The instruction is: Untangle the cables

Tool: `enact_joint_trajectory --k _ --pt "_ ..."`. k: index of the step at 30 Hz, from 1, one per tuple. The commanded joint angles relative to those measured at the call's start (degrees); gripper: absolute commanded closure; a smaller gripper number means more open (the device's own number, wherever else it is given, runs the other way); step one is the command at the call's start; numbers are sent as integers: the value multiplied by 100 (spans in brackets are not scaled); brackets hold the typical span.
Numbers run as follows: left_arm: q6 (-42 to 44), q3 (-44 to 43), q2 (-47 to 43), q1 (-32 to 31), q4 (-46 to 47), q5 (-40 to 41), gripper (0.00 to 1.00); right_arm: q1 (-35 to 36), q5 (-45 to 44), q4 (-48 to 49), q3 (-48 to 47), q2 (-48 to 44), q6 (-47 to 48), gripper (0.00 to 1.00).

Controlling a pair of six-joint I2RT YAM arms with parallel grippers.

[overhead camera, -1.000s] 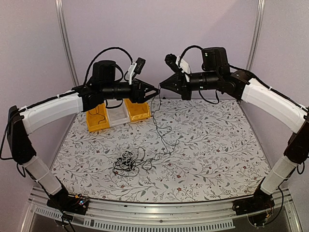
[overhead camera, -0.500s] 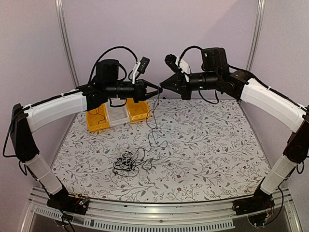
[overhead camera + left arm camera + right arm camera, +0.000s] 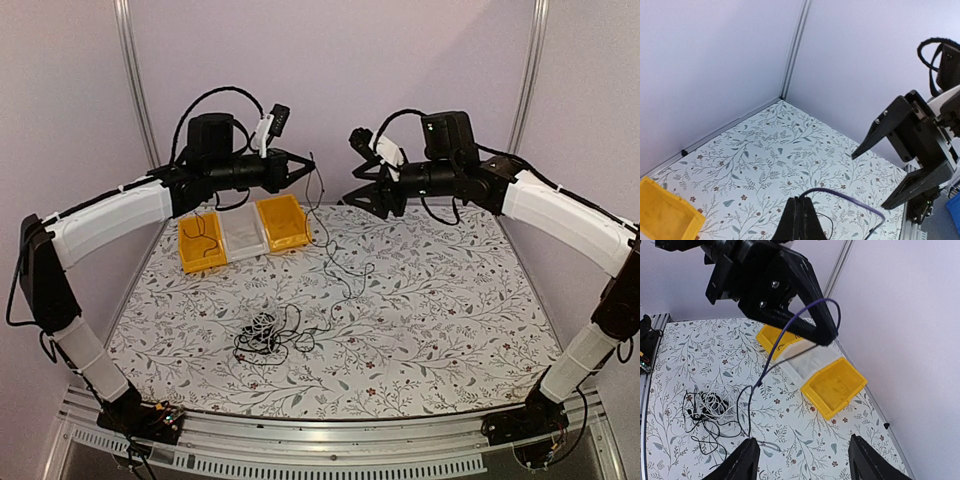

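Note:
My left gripper (image 3: pixel 303 171) is raised above the back of the table, shut on a thin dark cable (image 3: pixel 316 200). In the left wrist view the cable (image 3: pixel 842 193) arcs out of the closed fingertips (image 3: pixel 802 206). It hangs down to the tangle of black and white cables (image 3: pixel 262 335) lying on the floral mat. My right gripper (image 3: pixel 352 198) faces the left one a short way off, open, with nothing between its fingers. In the right wrist view the hanging cable (image 3: pixel 766 365) drops from the left gripper (image 3: pixel 826 339) to the tangle (image 3: pixel 705 407).
Two yellow bins (image 3: pixel 203 242) (image 3: pixel 284 222) flank a clear bin (image 3: pixel 243 233) at the back left of the mat. The left yellow bin holds a piece of black cord. Purple walls and metal posts close off the back and sides.
The left gripper shut on the cable and drew back to the left with it. The right gripper opened, let go of the cable and pulled away to the right.

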State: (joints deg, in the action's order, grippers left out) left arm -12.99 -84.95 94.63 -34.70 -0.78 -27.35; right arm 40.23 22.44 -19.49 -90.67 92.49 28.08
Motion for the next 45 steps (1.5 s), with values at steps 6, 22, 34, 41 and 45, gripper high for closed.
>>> enact_joint_trajectory --k 6,22,34,41,45 --pt "282 -372 -415 1014 -1172 1854 100 -304 -253 -226 793 -675 -28 34" --pt "460 -1832 -260 2626 -1926 2718 100 -305 -167 -231 986 -635 -109 34" --pt "736 -1906 -339 3153 -1900 3104 100 -305 -222 -265 1126 -686 -127 34" --pt "830 -1517 -289 3280 -1781 3191 100 -305 -238 -319 1165 -697 -118 34" --pt "793 -1144 -255 3327 -1574 3149 100 -310 -231 -343 1166 -697 -122 34"
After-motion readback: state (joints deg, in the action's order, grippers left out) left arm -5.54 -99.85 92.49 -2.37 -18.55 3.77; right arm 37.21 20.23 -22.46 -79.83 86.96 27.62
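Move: Some 33 cm to the left hand's left, 14 cm ahead and 32 cm below lies the left yellow bin; from the right hand it is about 42 cm left and 18 cm ahead. Counted from the left hand, the white bin lies 22 cm left and 16 cm ahead, the right yellow bin 10 cm left and 18 cm ahead, and the cable pile 11 cm left and 18 cm back, down on the table. Swinging about 35 cm to its left and 13 cm forward, the left hand carries the cable pinched in its shut fingers past the other bins towards the left yellow bin. It turns some 60 degrees counter-clockwise until the fingers point forward, rises about 9 cm midway and sinks slightly at the end. The empty right hand, fingers staying open, backs off a few centimetres right and down. ##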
